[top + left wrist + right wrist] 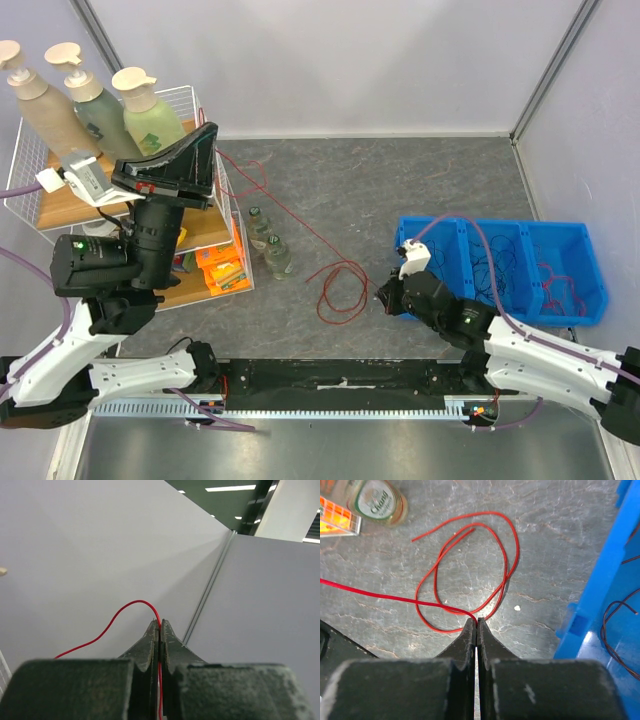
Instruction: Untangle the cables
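Observation:
One red cable (pixel 297 222) runs across the grey table from my raised left gripper (pixel 207 150) down to loose loops beside my right gripper (pixel 384 296). In the left wrist view the left gripper (pixel 159 625) is shut on the red cable (pixel 115 620), which arches out over its tips. In the right wrist view the right gripper (pixel 477 621) is shut on the red cable (pixel 507 555), low over the table, with the loops lying just ahead. More thin red and dark cables (pixel 553 280) lie in the blue bin (pixel 590 300).
A white wire rack (pixel 30 215) with lotion bottles and orange boxes (pixel 222 268) stands at the left. Two small glass bottles (pixel 265 240) stand beside it; one shows in the right wrist view (pixel 377 497). The blue bin's wall (pixel 600 595) is close on the right gripper's right.

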Controlling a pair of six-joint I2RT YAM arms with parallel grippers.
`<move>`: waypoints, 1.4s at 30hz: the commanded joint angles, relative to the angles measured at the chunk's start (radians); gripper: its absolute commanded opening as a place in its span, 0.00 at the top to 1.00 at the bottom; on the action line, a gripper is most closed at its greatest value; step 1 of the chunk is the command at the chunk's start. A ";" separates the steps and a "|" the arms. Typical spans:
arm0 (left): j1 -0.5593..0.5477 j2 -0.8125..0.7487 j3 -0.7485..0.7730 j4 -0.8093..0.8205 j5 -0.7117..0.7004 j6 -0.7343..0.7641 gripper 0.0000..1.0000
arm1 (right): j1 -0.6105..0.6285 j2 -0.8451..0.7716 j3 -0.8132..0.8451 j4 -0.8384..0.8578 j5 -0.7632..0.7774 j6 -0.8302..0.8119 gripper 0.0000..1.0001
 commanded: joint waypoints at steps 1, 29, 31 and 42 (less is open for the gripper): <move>0.001 0.013 0.059 0.106 0.025 0.078 0.98 | -0.006 -0.066 -0.029 -0.017 0.079 0.041 1.00; 0.002 0.097 -0.048 -0.328 0.203 -0.312 0.98 | -0.006 -0.037 0.351 -0.061 -0.331 -0.444 0.28; -0.001 0.085 -0.074 -0.343 0.210 -0.341 0.98 | -0.006 -0.046 0.395 -0.075 -0.340 -0.476 0.18; 0.002 0.018 -0.191 -0.362 0.240 -0.494 0.98 | -0.005 0.050 0.469 0.252 -0.403 -0.346 0.05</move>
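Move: At the left end of the pull, the left hand holds the red cable high up; the loop still lying on the table is about 13 cm to its right, 2 cm back and some 58 cm below. The right hand pinches the same cable low down, with that loop roughly 6 cm to its left, level with it fore-and-aft and 9 cm below. From the right hand, the near bottle stands about 19 cm left and 5 cm ahead, the blue box's nearest compartment about 12 cm right and 4 cm ahead. Holding the cable stretched between them at first, both hands barely shift; then the right opens wide, letting go of the cable while rising about 20 cm and going some 6 cm left, its fingers tipping up and swinging counter-clockwise. The left keeps its pinch and comes down about 15 cm and 11 cm right, towards the right hand's side, tipping down about 20 degrees. ##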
